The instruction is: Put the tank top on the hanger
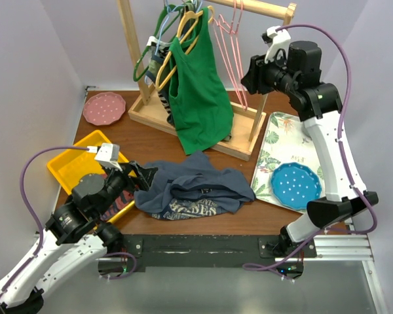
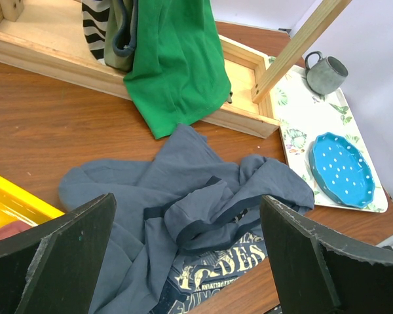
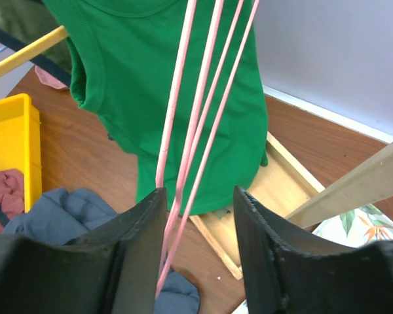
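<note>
The tank top (image 1: 193, 190) lies crumpled in the middle of the table, slate blue with a pale print showing at its near edge (image 2: 229, 268). My left gripper (image 1: 141, 176) hovers at its left side, open, its fingers spread wide over the cloth (image 2: 187, 199) with nothing held. The pink wire hanger (image 1: 234, 46) hangs from the rack's top bar at the right. My right gripper (image 1: 249, 75) is raised to it. The pink wires (image 3: 183, 131) run down between its fingers (image 3: 198, 191), close against the left finger, with a gap to the right one.
A green tank top (image 1: 198, 98) hangs on a yellow hanger on the wooden rack (image 1: 203, 134). A yellow bin (image 1: 69, 163) sits at left and a pink plate (image 1: 103, 108) behind it. At right a floral tray (image 1: 281, 131) holds a blue plate (image 1: 296, 185) and a grey mug (image 2: 326, 70).
</note>
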You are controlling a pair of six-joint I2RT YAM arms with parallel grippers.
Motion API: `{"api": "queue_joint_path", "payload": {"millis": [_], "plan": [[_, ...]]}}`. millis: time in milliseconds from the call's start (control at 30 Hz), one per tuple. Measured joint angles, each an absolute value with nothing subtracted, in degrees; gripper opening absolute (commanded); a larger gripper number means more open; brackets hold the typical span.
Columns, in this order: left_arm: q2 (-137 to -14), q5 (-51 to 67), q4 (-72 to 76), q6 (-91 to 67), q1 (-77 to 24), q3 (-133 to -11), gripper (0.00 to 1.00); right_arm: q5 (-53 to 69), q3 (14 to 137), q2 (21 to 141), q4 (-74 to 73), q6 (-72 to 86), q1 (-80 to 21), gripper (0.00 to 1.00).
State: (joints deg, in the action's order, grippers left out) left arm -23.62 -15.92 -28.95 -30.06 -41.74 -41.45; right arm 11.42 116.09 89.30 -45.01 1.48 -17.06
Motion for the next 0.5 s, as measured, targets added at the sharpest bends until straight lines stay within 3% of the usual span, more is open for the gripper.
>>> {"api": "queue_joint_path", "payload": {"millis": [267,300,500], "plan": [[-23.62,-15.9,-28.97,-30.06,-41.74,-41.45,0.96,10.96,116.03,91.46,-44.62,1.56,-17.06,0.42],[-23.62,-15.88,-28.97,-30.2,-41.74,-41.45,0.96,10.92,116.03,91.64,-44.49,1.58,-17.06,0.32],[-23.86,-15.4,-28.95,-30.57,-41.74,-41.45,0.97,9.87,116.05,93.51,-43.62,1.72,-17.08,0.04]]}}
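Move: The right hand, half open and pointing forward-left and a little down, has the near arm of the pink hangers just before it: about 4 cm ahead, 1 cm left and 3 cm below. From the hand, the green tank top hangs some 14 cm left and 5 cm ahead, about 12 cm lower, while the rack's right post is about 8 cm right and 6 cm ahead. From the idle left hand, the hangers are about 25 cm ahead, 29 cm right and 13 cm up. The fingers close around the near arm of a pink hanger, from half open to nearly shut, with the wire between the fingertips. Meanwhile the right hand eases forward and down in about equal parts, some 3.5 cm along the slant, holding its aim almost unchanged; most of the closing comes at the end of the reach. ##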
